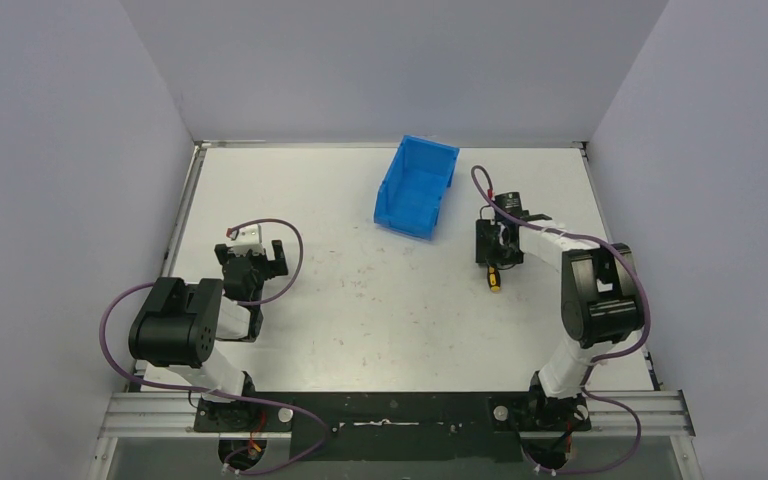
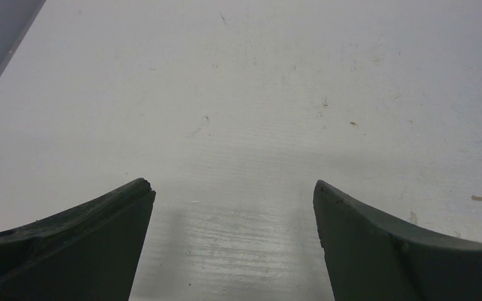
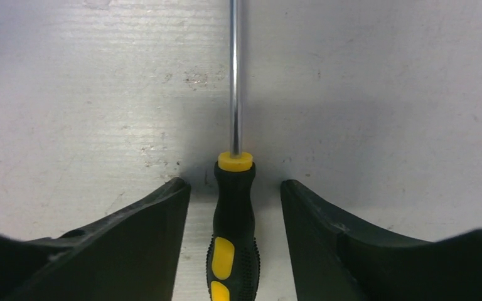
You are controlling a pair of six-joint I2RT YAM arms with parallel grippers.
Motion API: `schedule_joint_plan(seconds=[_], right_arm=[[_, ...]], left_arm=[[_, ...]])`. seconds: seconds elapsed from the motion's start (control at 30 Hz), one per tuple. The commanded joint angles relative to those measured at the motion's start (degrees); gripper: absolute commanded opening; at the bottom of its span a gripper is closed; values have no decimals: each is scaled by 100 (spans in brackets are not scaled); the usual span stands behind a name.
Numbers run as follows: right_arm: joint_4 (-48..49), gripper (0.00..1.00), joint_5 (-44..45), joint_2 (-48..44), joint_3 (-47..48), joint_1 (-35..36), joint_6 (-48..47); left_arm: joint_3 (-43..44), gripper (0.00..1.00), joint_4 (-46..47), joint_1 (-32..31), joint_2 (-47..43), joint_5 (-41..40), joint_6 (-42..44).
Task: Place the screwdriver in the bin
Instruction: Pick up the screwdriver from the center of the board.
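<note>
The screwdriver [image 1: 495, 277], with a black-and-yellow handle [image 3: 233, 213] and a thin metal shaft, lies flat on the white table at the right. My right gripper [image 1: 493, 250] is down over it. In the right wrist view the right gripper [image 3: 234, 183] is open, its fingers on either side of the handle with a narrow gap on each side. The blue bin [image 1: 417, 186] stands at the back centre, up and to the left of the screwdriver, with nothing inside it. My left gripper [image 1: 260, 262] is open over bare table at the left [image 2: 232, 184], holding nothing.
White walls enclose the table on the left, back and right. The right arm's cable [image 1: 482, 185] loops close to the bin's right side. The table surface [image 2: 238, 94] is scuffed and marked.
</note>
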Motion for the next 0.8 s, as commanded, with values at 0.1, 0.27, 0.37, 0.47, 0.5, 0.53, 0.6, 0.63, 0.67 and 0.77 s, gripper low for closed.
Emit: schedule_joint_plan(seconds=[0.1, 0.27, 0.37, 0.47, 0.5, 0.53, 0.6, 0.63, 0.67, 0.77], right_arm=[[344, 40, -113, 79, -95, 33, 80], [376, 24, -119, 158, -109, 25, 107], [284, 7, -83, 105, -25, 24, 104], [176, 0, -1, -103, 88, 26, 141], [127, 0, 46, -190, 146, 25, 166], [58, 0, 99, -273, 217, 28, 187], [-136, 0, 186, -432, 430, 28, 227], [-236, 0, 233, -492, 540, 28, 249], [-360, 0, 236, -536, 684, 26, 265], [-690, 0, 503, -654, 1129, 19, 274]], left_arm=[[94, 97, 310, -9, -29, 27, 37], [94, 97, 310, -9, -30, 27, 39], [94, 97, 311, -9, -26, 27, 29], [94, 97, 314, -9, -31, 27, 35], [94, 97, 311, -9, -31, 27, 39], [94, 97, 309, -9, -31, 27, 35], [94, 97, 311, -9, -27, 27, 36], [94, 97, 314, -9, -29, 27, 36], [94, 97, 311, -9, -31, 27, 35], [94, 97, 312, -9, -30, 27, 39]])
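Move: Lying between the open right fingers is the screwdriver: its middle is about 1 cm ahead of the right hand, neither left nor right, and roughly 1 cm lower, with the shaft pointing forward and the handle towards the base. The bin stands some 19 cm ahead of that hand and 19 cm to its left. From the left hand, the screwdriver is roughly 62 cm to the right, 1 cm back and 4 cm lower. Closing on the black handle just behind its yellow collar, the right fingers pinch it from both sides while the hand creeps barely half a centimetre forward. With the grip settled, the hand starts to lift, rising about 2 cm away from the board with its fingers still pointing steeply down. ##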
